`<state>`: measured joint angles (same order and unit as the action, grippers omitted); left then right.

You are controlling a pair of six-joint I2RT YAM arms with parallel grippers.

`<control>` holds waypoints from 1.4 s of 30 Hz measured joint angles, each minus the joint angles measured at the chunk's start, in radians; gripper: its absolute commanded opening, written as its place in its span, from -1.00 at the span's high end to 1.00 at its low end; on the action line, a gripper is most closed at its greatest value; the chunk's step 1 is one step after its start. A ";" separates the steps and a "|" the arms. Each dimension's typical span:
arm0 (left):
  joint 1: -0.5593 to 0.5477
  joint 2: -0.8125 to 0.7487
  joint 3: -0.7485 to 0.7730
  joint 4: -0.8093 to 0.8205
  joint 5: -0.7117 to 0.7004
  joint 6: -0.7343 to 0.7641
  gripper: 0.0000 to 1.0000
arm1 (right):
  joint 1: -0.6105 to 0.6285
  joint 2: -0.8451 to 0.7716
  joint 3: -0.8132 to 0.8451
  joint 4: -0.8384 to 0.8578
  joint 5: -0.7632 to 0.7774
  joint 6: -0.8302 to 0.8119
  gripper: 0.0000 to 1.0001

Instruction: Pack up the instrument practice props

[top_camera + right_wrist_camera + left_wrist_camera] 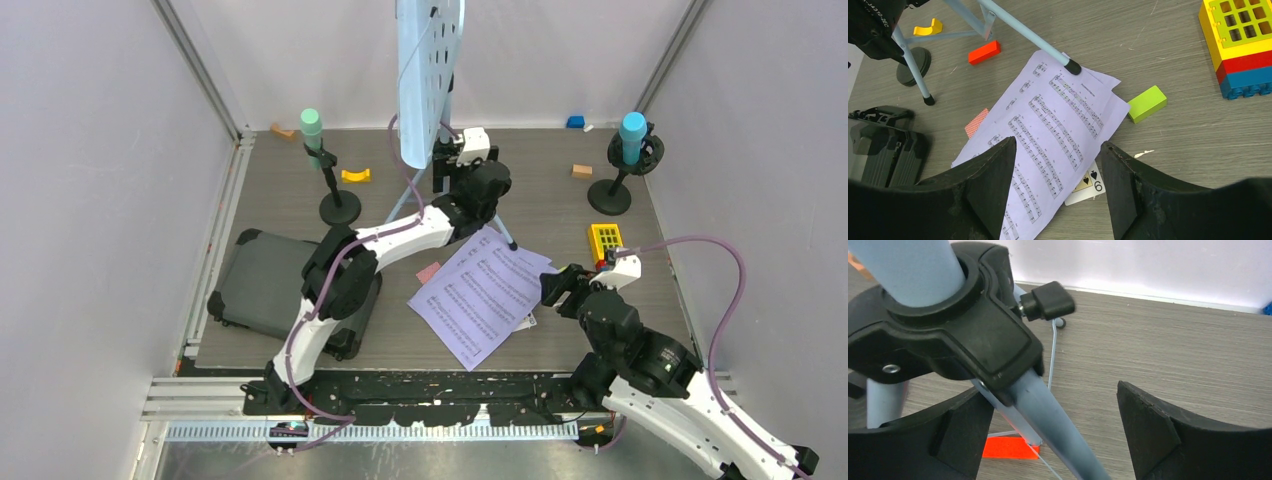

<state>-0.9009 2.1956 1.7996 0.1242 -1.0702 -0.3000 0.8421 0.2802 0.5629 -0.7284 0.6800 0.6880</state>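
The pale blue perforated music rack (430, 80) stands upright at the back centre on its tripod. My left gripper (447, 165) is low at its pole and open. In the left wrist view one blue tripod leg (1048, 410) runs down between the jaws under the black hub (948, 335), nearer the left finger, with a wide gap to the right one. Lilac sheet-music pages (480, 295) lie on the floor, one tripod foot resting on them. My right gripper (1057, 145) hovers open above the pages (1058, 115). A green microphone (312, 128) and a blue microphone (632, 135) stand on black round-based poles.
A dark grey case (265, 285) lies at the left by the left arm. A yellow block stack (1235, 45), a green block (1147, 103), a red block (984, 52) and a six-of-spades card (1088, 185) lie around the pages. A yellow arch (355, 176) and a tan block (582, 170) sit further back.
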 measured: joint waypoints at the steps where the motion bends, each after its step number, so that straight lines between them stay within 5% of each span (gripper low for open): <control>1: 0.002 0.000 0.002 -0.018 0.010 -0.027 -0.69 | 0.000 -0.003 0.000 -0.003 0.001 0.000 -0.37; 7: 0.069 -0.010 -0.008 -0.090 0.117 -0.192 -0.42 | 0.000 -0.008 0.000 -0.010 0.008 0.000 -0.37; 18: 0.101 -0.042 -0.053 -0.047 0.198 -0.209 0.12 | 0.000 -0.008 0.000 -0.010 0.011 0.000 -0.37; 34: 0.148 -0.158 -0.246 0.105 0.592 -0.039 0.26 | 0.000 -0.008 0.000 -0.010 0.011 0.000 -0.37; 42: 0.205 -0.208 -0.306 0.125 0.801 0.014 0.11 | 0.000 -0.008 0.000 -0.010 0.011 0.003 -0.37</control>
<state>-0.6956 1.9873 1.4933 0.2489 -0.2687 -0.2859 0.8421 0.2726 0.5629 -0.7387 0.6907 0.6910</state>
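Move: The stand's black leg hub is just in front of the left gripper: about 4 cm ahead, 3 cm to the left and roughly level with it. Down on the table, some 20 cm lower, the red block lies about 2 cm ahead and 7 cm left, the stand's front foot about 8 cm back and 12 cm right, and the music sheets about 20 cm back and 5 cm right. From the right hand the hub is some 30 cm ahead and 24 cm left. Bring the left gripper forward and left onto the hub, about 3 cm and slightly down, rolling its left side down some 10 degrees while the fingers close partway and pinch the hub. Then keep the hold and turn the stand some 30 degrees clockwise, letting the hand ease back and right a couple of centimetres. ##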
